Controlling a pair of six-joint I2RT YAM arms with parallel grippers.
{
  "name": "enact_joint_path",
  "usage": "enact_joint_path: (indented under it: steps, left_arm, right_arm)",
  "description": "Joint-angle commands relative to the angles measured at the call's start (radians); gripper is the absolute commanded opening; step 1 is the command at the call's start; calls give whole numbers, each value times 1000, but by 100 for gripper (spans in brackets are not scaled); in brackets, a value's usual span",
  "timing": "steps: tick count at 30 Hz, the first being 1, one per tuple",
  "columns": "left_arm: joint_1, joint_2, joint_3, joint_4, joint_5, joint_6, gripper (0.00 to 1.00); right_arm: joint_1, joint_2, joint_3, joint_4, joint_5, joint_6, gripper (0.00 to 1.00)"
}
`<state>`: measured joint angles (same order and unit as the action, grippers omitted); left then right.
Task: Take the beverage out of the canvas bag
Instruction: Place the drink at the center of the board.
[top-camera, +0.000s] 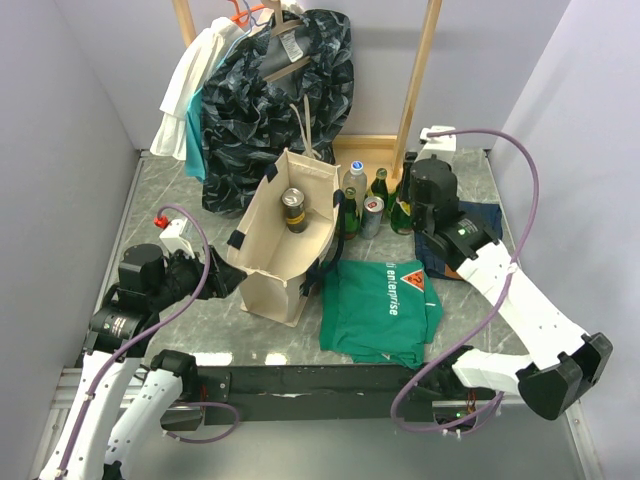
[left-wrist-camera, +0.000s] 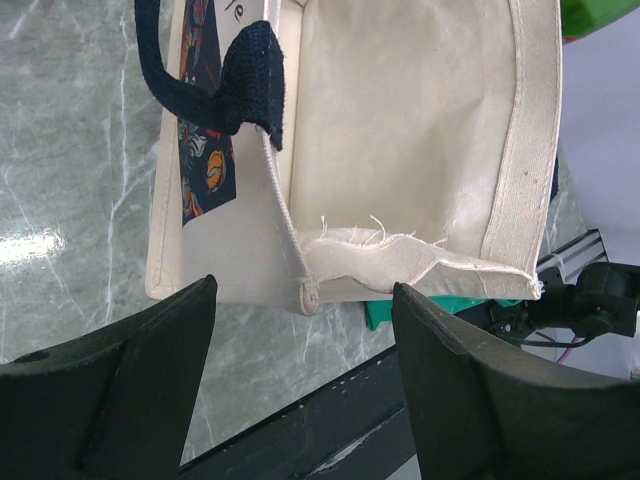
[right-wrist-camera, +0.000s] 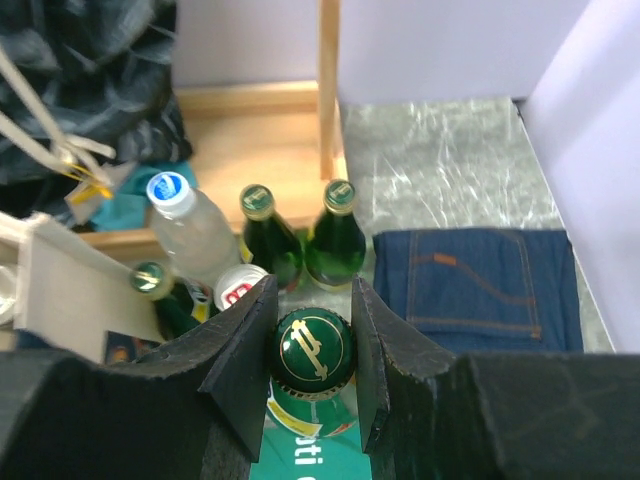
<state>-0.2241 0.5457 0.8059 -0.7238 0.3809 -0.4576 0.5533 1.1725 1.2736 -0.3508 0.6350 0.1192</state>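
Note:
The cream canvas bag (top-camera: 285, 250) with navy straps stands open at the table's middle. A dark beverage can (top-camera: 292, 208) stands upright inside it. My right gripper (right-wrist-camera: 312, 345) is shut on the green cap of a green glass bottle (right-wrist-camera: 313, 348), outside the bag to its right, beside the other drinks; in the top view this bottle (top-camera: 401, 212) is mostly hidden by the wrist. My left gripper (left-wrist-camera: 303, 292) is open just off the bag's near left corner (left-wrist-camera: 310, 290), holding nothing. In the top view the left gripper (top-camera: 222, 277) is just off the bag's left side.
A water bottle (right-wrist-camera: 190, 235), green bottles (right-wrist-camera: 335, 235), (right-wrist-camera: 270, 245) and a red-and-white can (right-wrist-camera: 232, 290) cluster right of the bag. Folded jeans (right-wrist-camera: 480, 285) lie far right. A green shirt (top-camera: 380, 305) lies in front. Garments hang on a wooden rack (top-camera: 275, 100) behind.

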Motion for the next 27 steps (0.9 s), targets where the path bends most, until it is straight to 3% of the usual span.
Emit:
enact_joint_path:
  steps: [1, 15, 27]
  left_arm:
    - [-1, -4, -1, 9, -2, 2, 77]
    - [-3, -4, -2, 7, 3, 5, 77]
    - [-1, -1, -1, 6, -4, 5, 77]
  right_arm:
    - [-35, -71, -26, 274, 46, 30, 0]
    - [-124, -14, -220, 522, 45, 57, 0]
    - [-159, 91, -240, 625, 17, 63, 0]
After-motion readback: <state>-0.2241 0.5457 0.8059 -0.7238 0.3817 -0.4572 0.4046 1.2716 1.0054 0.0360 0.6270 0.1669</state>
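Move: The right hand already holds a green beer bottle by its neck. It is bound for the clear tabletop spot roughly 6 cm ahead, 3 cm to the right and 36 cm below its fingers. Of the standing drinks, the right green bottle is some 13 cm ahead and 2 cm right, the middle green bottle 13 cm ahead and 4 cm left, and the can 5 cm ahead and 7 cm left. From the idle left hand the spot is about 22 cm ahead and 39 cm right, some 25 cm lower. With its fingers still closed round the neck, the right hand sinks about 8 cm, bringing the green bottle down towards the clear tabletop to the right of the can while easing forward some 5 cm and first a few centimetres to the right. On the way the wrist turns roughly 10 degrees clockwise, and the held bottle comes nearer the right green bottle, staying on the near side of it. ##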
